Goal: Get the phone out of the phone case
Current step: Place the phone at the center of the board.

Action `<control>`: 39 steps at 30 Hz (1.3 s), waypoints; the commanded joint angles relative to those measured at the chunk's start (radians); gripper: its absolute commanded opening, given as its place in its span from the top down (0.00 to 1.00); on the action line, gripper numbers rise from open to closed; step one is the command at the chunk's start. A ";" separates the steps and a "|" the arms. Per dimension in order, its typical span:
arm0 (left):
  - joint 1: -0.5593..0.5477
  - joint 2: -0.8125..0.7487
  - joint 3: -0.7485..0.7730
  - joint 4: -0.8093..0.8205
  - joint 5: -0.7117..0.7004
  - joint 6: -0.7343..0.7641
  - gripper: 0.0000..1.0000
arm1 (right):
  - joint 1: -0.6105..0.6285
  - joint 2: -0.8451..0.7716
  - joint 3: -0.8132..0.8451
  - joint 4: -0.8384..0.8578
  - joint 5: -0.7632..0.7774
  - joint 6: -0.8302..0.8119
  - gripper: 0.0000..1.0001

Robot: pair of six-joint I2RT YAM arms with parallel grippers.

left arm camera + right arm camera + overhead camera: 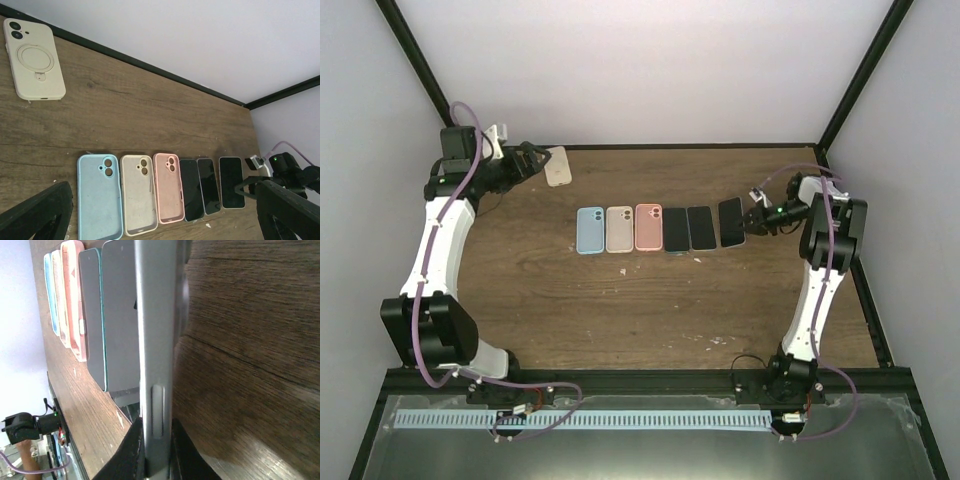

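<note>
A cream phone case [557, 166] with a ring stand lies back-up at the table's back left, also in the left wrist view [34, 59]; whether a phone sits inside it I cannot tell. My left gripper [527, 160] hovers just left of it, open [162, 202] and empty. My right gripper [751, 222] is shut on the edge of a dark-screened phone [731, 221], the rightmost in the middle row. The right wrist view shows that phone [155, 340] edge-on, pinched across its thickness by the gripper [157, 455]. From the left wrist it appears as the rightmost phone [232, 181].
In the row at mid-table lie a blue case [590, 230], a beige case [619, 229] and a pink case [649, 227], all hollow side up, then two bare phones [677, 229] [701, 228]. A black frame rail [680, 146] borders the back edge.
</note>
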 commanded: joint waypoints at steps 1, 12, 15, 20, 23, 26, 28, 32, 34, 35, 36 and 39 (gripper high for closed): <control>-0.007 -0.011 -0.003 0.023 -0.002 0.012 0.00 | -0.006 0.034 0.065 -0.037 -0.020 -0.012 0.97; -0.010 0.017 0.031 0.009 -0.031 0.001 0.00 | 0.014 0.037 0.052 0.004 0.004 0.023 0.73; -0.010 0.026 0.076 -0.015 -0.042 -0.030 0.00 | 0.027 0.006 0.017 0.032 0.061 0.032 0.61; -0.010 0.069 0.236 -0.089 -0.057 -0.070 0.00 | 0.059 -0.067 -0.055 0.094 0.165 0.043 0.40; -0.010 0.081 0.308 -0.099 -0.061 -0.102 0.00 | 0.069 -0.089 -0.060 0.113 0.208 0.046 0.24; -0.012 0.104 0.380 -0.126 -0.060 -0.141 0.00 | 0.069 -0.099 -0.056 0.122 0.244 0.054 0.03; -0.014 0.123 0.434 -0.146 -0.055 -0.161 0.00 | 0.070 -0.104 -0.056 0.133 0.263 0.056 0.00; -0.028 0.157 0.499 -0.177 -0.046 -0.195 0.00 | 0.087 -0.079 -0.028 0.096 0.244 0.052 0.00; -0.036 0.176 0.537 -0.205 -0.051 -0.204 0.00 | 0.091 -0.084 -0.025 0.088 0.246 0.059 0.00; -0.041 0.182 0.554 -0.215 -0.059 -0.205 0.00 | 0.087 -0.092 -0.023 0.092 0.256 0.067 0.00; -0.045 0.189 0.569 -0.225 -0.065 -0.208 0.00 | 0.080 -0.100 -0.019 0.099 0.276 0.081 0.00; -0.045 0.199 0.597 -0.240 -0.054 -0.235 0.00 | 0.049 -0.134 0.004 0.125 0.319 0.102 0.00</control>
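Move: The right gripper holds the phone by its right edge, tilted, its left edge low over the board. The spot to lay it on is centred about 6 cm left, 1 cm back and 4 cm below. The near phone lies some 13 cm left and 2 cm back, the far phone about 20 cm left and 2 cm back, both roughly 4 cm lower. From the left gripper the spot lies some 50 cm right, about 1 cm back and 28 cm below. Lower the right gripper about 1 cm to set the held phone beside the near phone, easing the fingers apart as you go. Let go by opening them wide, coming back up 1.5 cm and slightly left while the fingertips tip some 13 degrees more steeply down. Meanwhile raise the empty, open left gripper about 11 cm and a little forward. ##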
